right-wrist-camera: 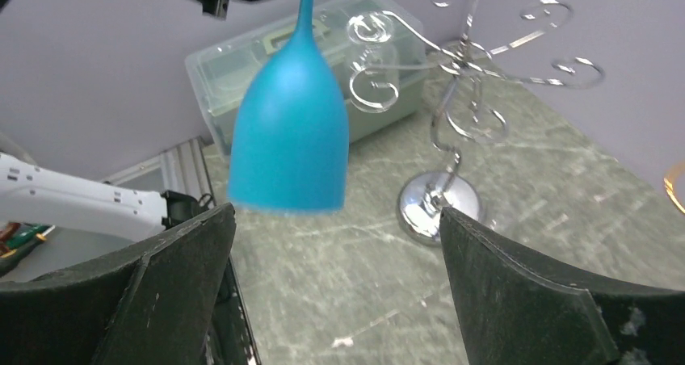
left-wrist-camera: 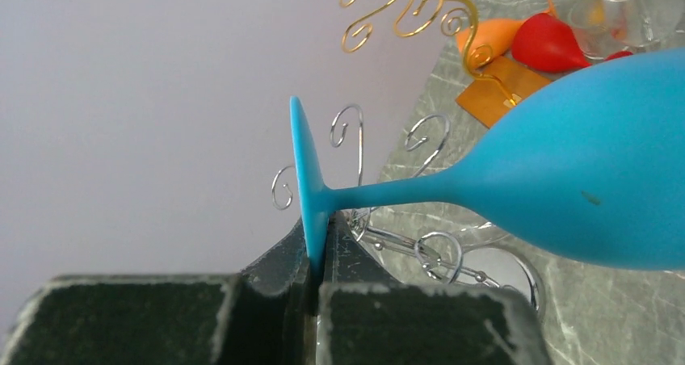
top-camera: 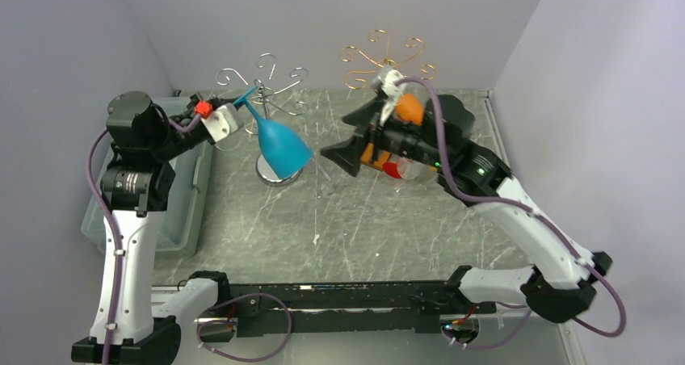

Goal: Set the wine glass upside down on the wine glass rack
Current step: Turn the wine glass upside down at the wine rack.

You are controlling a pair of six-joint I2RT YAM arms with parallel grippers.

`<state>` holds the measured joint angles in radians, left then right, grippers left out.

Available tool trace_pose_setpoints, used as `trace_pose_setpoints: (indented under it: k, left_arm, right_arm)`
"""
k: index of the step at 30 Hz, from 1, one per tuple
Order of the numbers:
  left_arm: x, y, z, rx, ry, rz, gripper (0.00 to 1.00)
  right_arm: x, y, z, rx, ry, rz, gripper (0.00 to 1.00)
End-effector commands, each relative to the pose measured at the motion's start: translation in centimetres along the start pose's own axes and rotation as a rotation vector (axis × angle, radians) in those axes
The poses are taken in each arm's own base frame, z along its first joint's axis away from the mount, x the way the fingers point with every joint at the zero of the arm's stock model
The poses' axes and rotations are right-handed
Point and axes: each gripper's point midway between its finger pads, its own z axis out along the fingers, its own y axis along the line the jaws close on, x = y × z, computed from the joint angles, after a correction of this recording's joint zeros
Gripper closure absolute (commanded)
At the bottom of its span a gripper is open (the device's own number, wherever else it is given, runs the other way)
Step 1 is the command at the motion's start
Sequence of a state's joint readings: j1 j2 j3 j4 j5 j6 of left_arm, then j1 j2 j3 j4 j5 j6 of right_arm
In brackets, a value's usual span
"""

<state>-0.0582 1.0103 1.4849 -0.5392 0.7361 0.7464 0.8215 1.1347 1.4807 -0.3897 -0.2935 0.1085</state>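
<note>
The blue wine glass (top-camera: 283, 147) hangs tilted, bowl down and to the right, over the chrome base (top-camera: 279, 177) of the silver wine glass rack (top-camera: 266, 76). My left gripper (top-camera: 236, 108) is shut on the rim of the glass's foot (left-wrist-camera: 303, 175), with the stem and bowl (left-wrist-camera: 590, 187) reaching away past the rack's hooks (left-wrist-camera: 355, 135). To the right of the glass, my right gripper (top-camera: 343, 136) stands wide open and holds nothing. In the right wrist view the bowl (right-wrist-camera: 291, 139) hangs just beyond the spread fingers (right-wrist-camera: 182, 256), apart from them, with the rack (right-wrist-camera: 468, 82) behind it.
A clear plastic bin (top-camera: 184, 211) sits at the table's left edge. A gold rack (top-camera: 388, 58) stands at the back right, with orange (left-wrist-camera: 493, 34) and red (left-wrist-camera: 549, 42) glasses lying by its base. Grey walls close in the back and both sides.
</note>
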Motion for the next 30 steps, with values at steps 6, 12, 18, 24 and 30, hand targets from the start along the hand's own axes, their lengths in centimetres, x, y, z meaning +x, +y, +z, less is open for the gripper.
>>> trace_pose_setpoints:
  k: [6, 12, 18, 24, 30]
  left_arm:
    - [-4.6, -1.7, -1.0, 0.054, -0.225, 0.272, 1.00]
    - [-4.6, -1.5, -0.8, 0.050, -0.231, 0.295, 1.00]
    - [-4.6, -1.1, -0.6, 0.042, -0.230, 0.285, 1.00]
    - [-4.9, -1.0, -0.8, 0.037, -0.231, 0.287, 1.00]
    - [-4.8, -0.9, -0.8, 0.033, -0.227, 0.285, 1.00]
  right_arm:
    - [-1.0, 3.4, 6.3, -0.238, -0.032, 0.061, 0.00]
    - [1.7, 5.2, 7.4, -0.334, 0.017, 0.085, 0.00]
    - [4.5, 6.0, 8.5, -0.373, 0.081, 0.118, 0.00]
    - [6.1, 5.4, 9.4, -0.333, 0.111, 0.119, 0.00]
    - [6.5, 5.0, 9.5, -0.312, 0.104, 0.115, 0.10]
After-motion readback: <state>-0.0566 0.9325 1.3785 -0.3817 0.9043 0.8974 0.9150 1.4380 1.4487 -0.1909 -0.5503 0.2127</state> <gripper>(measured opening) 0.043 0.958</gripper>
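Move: The upside-down blue wine glass hangs by its foot from the left fingers; its bowl lies about 5 cm back, 7 right and 11 below that hand. From the empty, open right hand, the bowl is some 15 cm left, 2 ahead and 8 below. The silver rack's top stands roughly 14 cm ahead, 18 left and 8 below the right hand. Right hand reaches 11 cm left and 8 down, open fingers around the bowl; left backs off, holding the foot. ##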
